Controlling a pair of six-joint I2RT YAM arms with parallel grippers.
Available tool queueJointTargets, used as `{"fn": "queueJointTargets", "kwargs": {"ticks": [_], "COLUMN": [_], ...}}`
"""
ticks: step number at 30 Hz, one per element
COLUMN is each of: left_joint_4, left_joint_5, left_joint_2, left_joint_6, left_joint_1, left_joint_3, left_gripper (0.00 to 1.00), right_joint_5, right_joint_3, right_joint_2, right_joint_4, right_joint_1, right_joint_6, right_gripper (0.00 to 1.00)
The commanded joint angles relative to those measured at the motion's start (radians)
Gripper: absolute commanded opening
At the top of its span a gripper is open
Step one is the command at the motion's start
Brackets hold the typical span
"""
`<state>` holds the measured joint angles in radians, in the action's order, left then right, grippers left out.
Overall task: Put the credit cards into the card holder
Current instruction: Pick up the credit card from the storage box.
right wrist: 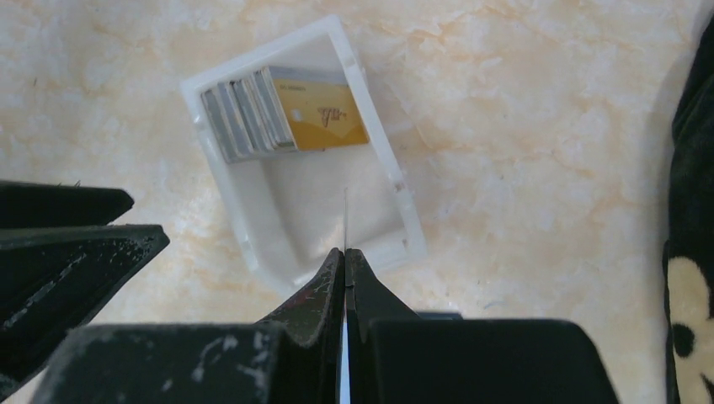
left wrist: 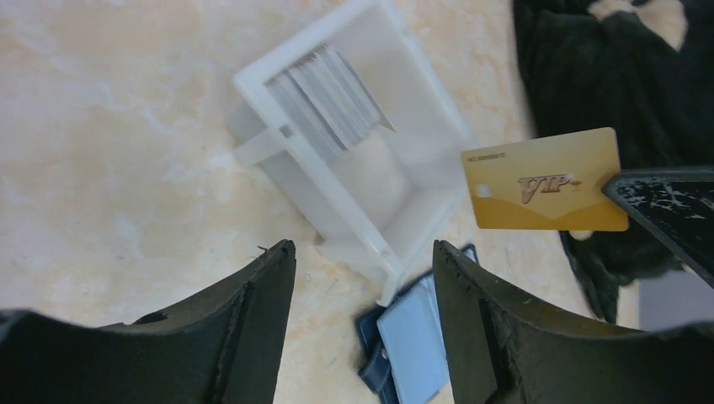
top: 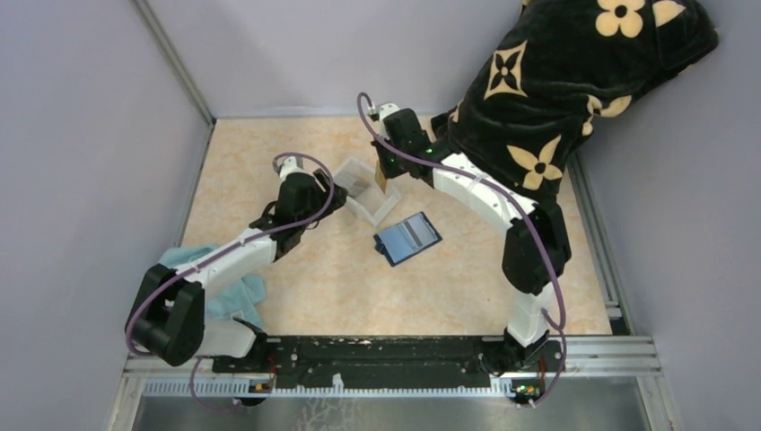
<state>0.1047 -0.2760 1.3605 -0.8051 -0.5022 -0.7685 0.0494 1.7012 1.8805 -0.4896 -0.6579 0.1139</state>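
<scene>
My right gripper (right wrist: pixel 345 252) is shut on a gold credit card (left wrist: pixel 546 178), which it holds by one end above the white tray (left wrist: pixel 316 181). In the right wrist view that card (right wrist: pixel 346 219) shows only as a thin edge. Several more credit cards (right wrist: pixel 253 114) stand stacked in one end of the tray, a gold one (right wrist: pixel 324 114) at the front. The card holder (top: pixel 406 238), a navy wallet, lies open on the table just near of the tray, its light blue lining (left wrist: pixel 412 345) facing up. My left gripper (left wrist: pixel 364 257) hangs open and empty beside the tray's left corner.
A black garment with tan flower shapes (top: pixel 574 81) drapes over the back right corner, close to the right arm. A light blue cloth (top: pixel 229 287) lies by the left arm's base. Grey walls enclose the table on the left, back and right.
</scene>
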Motion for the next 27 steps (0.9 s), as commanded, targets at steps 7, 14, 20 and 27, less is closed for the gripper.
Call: {"fn": "queueJointTargets", "kwargs": {"ticks": [7, 14, 20, 27], "left_joint_4": [0.325, 0.453, 0.47, 0.468], "left_joint_5": [0.504, 0.836, 0.945, 1.032], "left_joint_2": [-0.123, -0.142, -0.163, -0.143], "left_joint_6": [0.225, 0.281, 0.307, 0.309], "left_joint_1": [-0.005, -0.041, -0.073, -0.078], "left_joint_3": [0.125, 0.172, 0.198, 0.209], "left_gripper": [0.7, 0.7, 0.7, 0.66], "right_joint_5": [-0.183, -0.34, -0.408, -0.459], "right_joint_3": [-0.365, -0.581, -0.676, -0.721], "right_joint_2": [-0.457, -0.666, -0.755, -0.782], "right_joint_4": [0.085, 0.123, 0.126, 0.15], "right_joint_1": [-0.008, -0.007, -0.007, -0.007], "right_joint_6": [0.112, 0.194, 0.226, 0.255], "right_gripper": [0.0, 0.0, 0.0, 0.0]}}
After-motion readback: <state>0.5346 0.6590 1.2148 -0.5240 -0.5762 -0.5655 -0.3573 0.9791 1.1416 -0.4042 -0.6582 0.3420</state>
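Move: Some 7 cm ahead of the left hand, 9 cm to its right and slightly higher hangs the gold VIP card in the right fingers; the storage box lies about 7 cm ahead, 9 cm right and 10 cm below the left hand. For the right hand, carrying the card, the open card holder is roughly 10 cm back, 7 cm right and 17 cm down. The storage box is about 2 cm ahead, 3 cm left and 15 cm below it. Drawing back about 19 cm and some 5 cm to the right, the right hand keeps its pinch on the VIP card's end, carries it away from the storage box past the card holder, and rolls its left side up. The open left hand follows back and rightwards, rising 6 cm and swinging about 60 degrees clockwise while its fingers tip up, to close in on the card's free end. ##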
